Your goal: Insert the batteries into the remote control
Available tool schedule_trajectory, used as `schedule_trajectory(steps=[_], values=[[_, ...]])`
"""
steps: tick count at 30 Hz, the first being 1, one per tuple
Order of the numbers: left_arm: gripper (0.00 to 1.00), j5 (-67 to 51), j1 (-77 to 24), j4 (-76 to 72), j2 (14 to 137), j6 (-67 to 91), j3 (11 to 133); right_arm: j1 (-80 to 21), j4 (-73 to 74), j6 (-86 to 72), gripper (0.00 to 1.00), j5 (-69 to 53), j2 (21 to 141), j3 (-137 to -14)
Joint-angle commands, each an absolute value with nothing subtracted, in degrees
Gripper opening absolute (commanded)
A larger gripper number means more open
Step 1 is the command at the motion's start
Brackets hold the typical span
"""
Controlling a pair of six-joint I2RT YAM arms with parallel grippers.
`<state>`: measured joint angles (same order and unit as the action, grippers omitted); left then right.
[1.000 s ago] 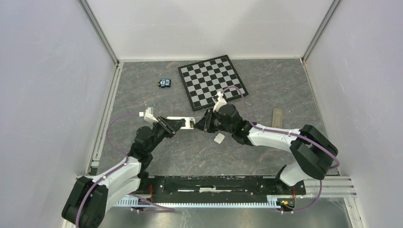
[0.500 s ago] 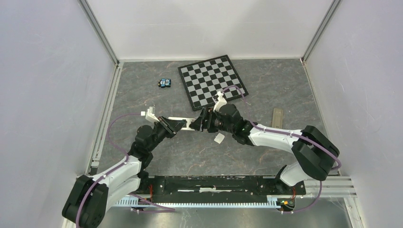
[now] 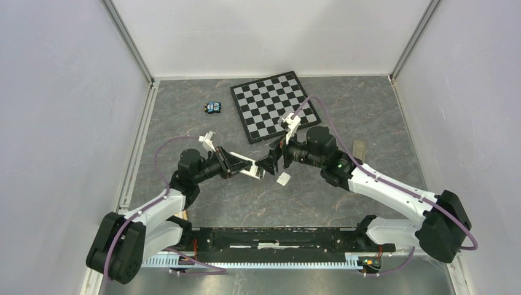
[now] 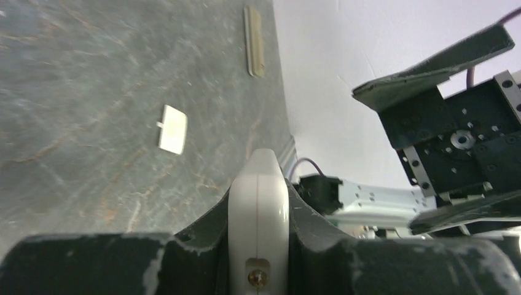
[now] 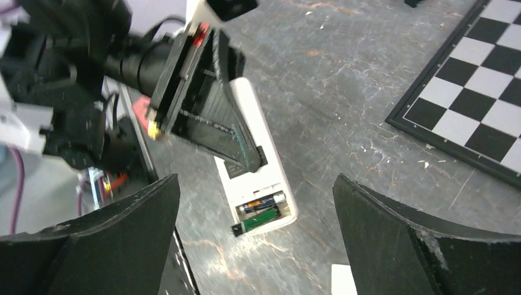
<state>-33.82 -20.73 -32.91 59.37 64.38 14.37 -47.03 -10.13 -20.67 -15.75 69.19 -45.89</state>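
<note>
My left gripper [image 3: 236,165] is shut on the remote control [image 3: 250,169], a white handset held above the table by its front and back faces. In the left wrist view the remote control [image 4: 258,203] stands edge-on between the fingers. From the right wrist the remote control [image 5: 255,178] shows its back with the compartment uncovered. One dark battery with an orange band [image 5: 264,201] lies inside it. Beside that lies a green battery [image 5: 259,220], its dark end poking past the rim. My right gripper [image 5: 258,246] hangs wide open just off that end, holding nothing.
A small white cover plate [image 3: 283,179] lies on the table under the grippers. The chessboard [image 3: 275,104] lies behind, a small blue toy [image 3: 213,107] sits to its left, and a tan stick [image 3: 359,149] lies to the right. Side walls close in the table.
My right gripper has opened wide and drawn back to the right from the remote's end. The left gripper has swung the remote rightward and tipped it down.
</note>
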Motion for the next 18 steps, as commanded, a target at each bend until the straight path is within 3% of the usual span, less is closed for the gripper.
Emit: schedule_trajectory(steps=[1, 18], values=[[0.02, -49.31, -20.16, -34.4, 61.52, 67.93, 19.13, -46.41, 2.87, -2.71, 0.98, -29.66, 68.62, -49.65], [0.02, -55.53, -20.09, -27.35, 60.62, 66.61, 22.76, -44.38, 5.12, -2.57, 0.98, -44.82, 70.7, -48.93]])
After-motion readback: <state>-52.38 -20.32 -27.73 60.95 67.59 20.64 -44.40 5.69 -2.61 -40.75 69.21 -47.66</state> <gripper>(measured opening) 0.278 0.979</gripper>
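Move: The green battery, lying askew over the battery bay in the remote's open end, is about 7 cm left of the right hand, 3 cm back and 8 cm below it. The black battery sits beside it, about 1 cm farther left and 1 cm farther out. The loose battery cover lies on the table some 5 cm back, 4 cm right and 22 cm below the right hand. From the left hand, which holds the remote, the green battery is about 6 cm right and 3 cm back, roughly level. The remote, still pinched by the left fingers, is drawn about 4 cm back and raised some 3 cm, its open end swinging clockwise with the wrist by roughly 15 degrees. The right hand, fingers kept wide open, travels back about 6.5 cm and sinks 3 cm, turning counter-clockwise so that its fingers come to face the green battery without touching it. ##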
